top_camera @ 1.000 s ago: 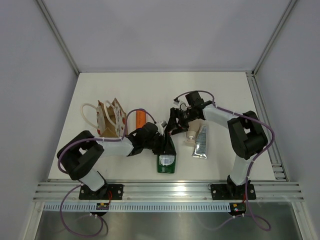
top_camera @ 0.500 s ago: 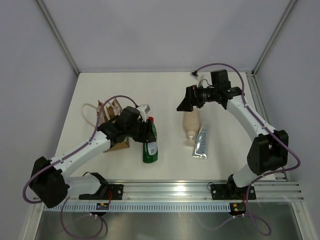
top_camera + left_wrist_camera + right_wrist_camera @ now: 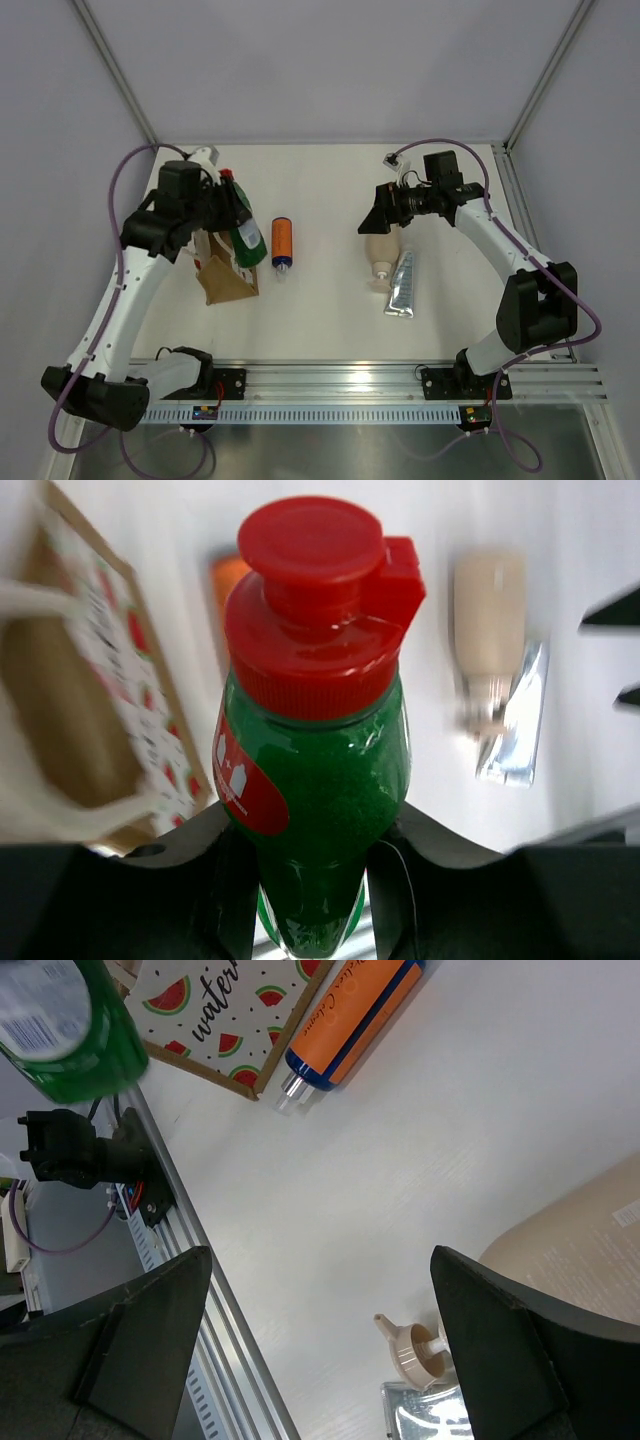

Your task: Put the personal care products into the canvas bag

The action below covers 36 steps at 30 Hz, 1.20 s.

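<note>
My left gripper [image 3: 230, 220] [image 3: 310, 880] is shut on the middle of the green bottle [image 3: 248, 246] [image 3: 315, 780]. It holds the bottle off the table, red cap pointing up, over the right edge of the canvas bag [image 3: 222, 275] [image 3: 100, 680] [image 3: 215, 1010]. The orange bottle [image 3: 282, 238] [image 3: 228, 575] [image 3: 350, 1015] lies just right of the bag. The beige bottle [image 3: 381, 250] [image 3: 488, 610] [image 3: 580, 1250] and the silver tube [image 3: 402, 285] [image 3: 515, 725] [image 3: 430, 1415] lie side by side right of centre. Above the beige bottle's far end, my right gripper [image 3: 372, 212] [image 3: 320, 1290] is open and holds nothing.
A grooved aluminium rail [image 3: 330, 385] [image 3: 170, 1260] runs along the near edge of the white table [image 3: 330, 320]. White walls close in the left, back and right sides. The bag's white rope handles [image 3: 180, 228] stick out to its left.
My left arm has lifted the green bottle from the table's middle and carried it up and left to the bag. The right gripper opened wide, rose off the table and now hardly moves.
</note>
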Each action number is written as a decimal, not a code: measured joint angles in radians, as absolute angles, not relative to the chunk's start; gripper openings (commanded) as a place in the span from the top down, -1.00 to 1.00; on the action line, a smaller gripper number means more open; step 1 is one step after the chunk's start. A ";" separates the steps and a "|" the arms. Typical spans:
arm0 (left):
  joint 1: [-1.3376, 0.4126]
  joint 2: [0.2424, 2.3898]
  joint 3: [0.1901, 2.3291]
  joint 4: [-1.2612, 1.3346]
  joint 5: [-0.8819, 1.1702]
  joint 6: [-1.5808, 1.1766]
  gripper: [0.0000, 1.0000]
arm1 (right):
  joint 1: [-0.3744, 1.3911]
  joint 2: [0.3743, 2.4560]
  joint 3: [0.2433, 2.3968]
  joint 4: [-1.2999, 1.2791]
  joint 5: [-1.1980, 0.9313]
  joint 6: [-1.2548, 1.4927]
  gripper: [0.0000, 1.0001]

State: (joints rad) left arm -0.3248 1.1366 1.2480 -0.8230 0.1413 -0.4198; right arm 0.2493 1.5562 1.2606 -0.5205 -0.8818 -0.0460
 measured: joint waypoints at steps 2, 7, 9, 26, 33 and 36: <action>-0.245 1.126 1.329 -0.836 0.127 -0.406 1.00 | 0.247 1.556 1.257 -0.519 -0.882 -0.046 -0.99; -0.094 1.122 1.468 -0.849 0.127 -0.385 1.00 | 0.246 1.556 1.240 -0.517 -0.882 -0.046 -0.99; -0.047 1.128 1.501 -0.861 0.126 -0.375 1.00 | 0.245 1.556 1.231 -0.517 -0.882 -0.046 -0.99; 0.099 1.231 1.546 -0.853 0.043 -0.272 1.00 | 0.231 1.532 1.196 -0.515 -0.882 -0.048 -0.99; 0.099 1.200 1.641 -0.861 0.042 -0.276 1.00 | 0.228 1.532 1.189 -0.513 -0.882 -0.049 -0.99; 0.099 1.175 1.675 -0.848 0.014 -0.263 1.00 | 0.228 1.532 1.189 -0.513 -0.882 -0.048 -0.99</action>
State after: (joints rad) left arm 0.0986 1.1751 1.6749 -0.8478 0.0143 -0.2634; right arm 0.2279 1.5318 1.1893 -0.5129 -0.8822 -0.0483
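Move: The green bottle is already in the left hand's grip, and the canvas bag it is meant for stands about 6 cm to that hand's left, level with it in reach, its middle some 15 cm below. The orange bottle lies on the table roughly 6 cm ahead and 6 cm right of that hand, about 23 cm down. From the right hand, the bag is some 33 cm left, 5 cm back and about 10 cm lower. The green bottle, still gripped cap up, is swept left by the left arm, roughly 15 cm across above the canvas bag, rising about 10 cm and reaching some 5 cm forward. After a short dip and pause it climbs again to finish 15 cm higher than it began, the wrist swung about 25 degrees counter-clockwise and its fingers tipped upward. ##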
